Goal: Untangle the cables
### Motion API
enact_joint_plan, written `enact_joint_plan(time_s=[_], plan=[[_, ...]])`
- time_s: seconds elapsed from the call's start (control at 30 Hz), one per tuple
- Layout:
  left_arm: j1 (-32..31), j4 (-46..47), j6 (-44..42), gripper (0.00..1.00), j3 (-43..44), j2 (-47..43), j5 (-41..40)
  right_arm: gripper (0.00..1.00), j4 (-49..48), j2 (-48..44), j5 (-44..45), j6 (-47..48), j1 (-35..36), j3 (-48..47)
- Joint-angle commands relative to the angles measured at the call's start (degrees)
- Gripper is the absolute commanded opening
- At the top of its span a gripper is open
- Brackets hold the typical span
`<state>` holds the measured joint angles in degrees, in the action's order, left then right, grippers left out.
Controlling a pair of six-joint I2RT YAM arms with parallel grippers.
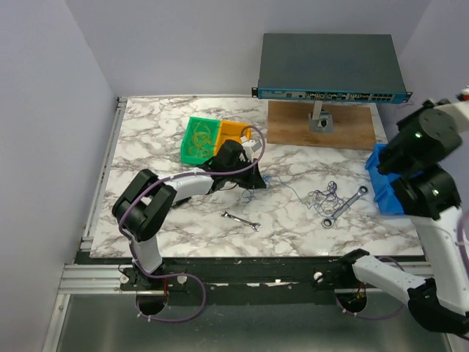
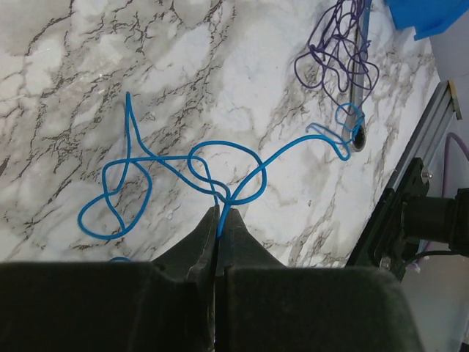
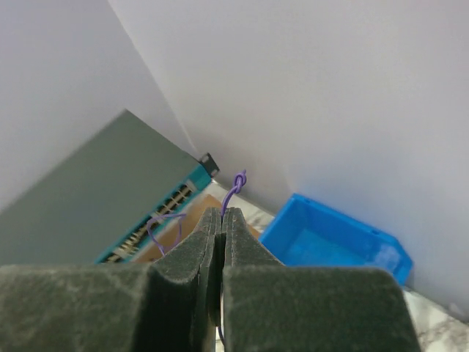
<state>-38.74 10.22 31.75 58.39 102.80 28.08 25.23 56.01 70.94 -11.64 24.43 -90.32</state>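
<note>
A thin blue cable (image 2: 220, 150) lies in loose loops on the marble table (image 2: 183, 59), and my left gripper (image 2: 220, 213) is shut on it where two loops cross. In the top view this gripper (image 1: 258, 182) is low near the table's middle. A purple cable clump (image 2: 337, 51) lies further on, against a silver wrench (image 2: 357, 88); from above, the clump (image 1: 326, 196) sits right of centre. My right gripper (image 3: 222, 213) is raised in the air and shut on a purple cable (image 3: 233, 192) whose knotted end sticks out above the fingertips.
A green tray (image 1: 199, 139) and an orange tray (image 1: 234, 130) stand behind the left gripper. A blue bin (image 1: 382, 180) is at the right edge. A network switch (image 1: 330, 66) rests above a wooden board (image 1: 322, 128). A small wrench (image 1: 242, 220) lies near the front.
</note>
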Motion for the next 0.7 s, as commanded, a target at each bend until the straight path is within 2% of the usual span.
enact_joint_plan(time_s=[0.0, 0.27, 0.53, 0.67], plan=[[-1.17, 3.67, -2.38, 0.00, -1.81, -6.54, 1.30, 0.01, -16.84, 4.08, 7.10, 13.38, 0.08, 6.00], [-4.53, 2.19, -6.20, 0.00, -1.92, -9.30, -2.06, 0.01, -27.57, 10.43, 6.91, 19.11, -5.73, 3.10], [-7.09, 1.69, -8.24, 0.00, -1.16, -9.49, -3.01, 0.01, -28.38, 16.60, 2.98, 20.25, -19.06, -2.01], [-8.48, 0.40, -9.69, 0.00, -0.34, -9.69, -4.08, 0.01, -28.40, 19.54, 2.49, 17.82, -25.79, -1.72]])
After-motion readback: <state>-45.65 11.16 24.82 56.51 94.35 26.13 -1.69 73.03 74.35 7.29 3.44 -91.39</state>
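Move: Below the right hand, which holds a knotted purple cable end high in the air, the blue bin lies roughly 10 cm ahead, 12 cm right and 46 cm down. The purple tangle lies some 3 cm ahead and 13 cm left of that hand, on the table; the ratchet wrench is 1 cm ahead, 8 cm left. From the left hand, gripping the blue cable, the tangle is about 3 cm back, 22 cm right and 8 cm down, the open-end wrench 9 cm back, 7 cm left. Swinging the purple end out towards the blue bin, the right hand first goes forward about 5 cm with a shallow dip, then sweeps 8 cm right while rising back to its height, turning clockwise some 25 degrees. The left hand keeps its pinch on the blue cable, lifts it about 5 cm and draws back 4 cm, drifting slightly right. ##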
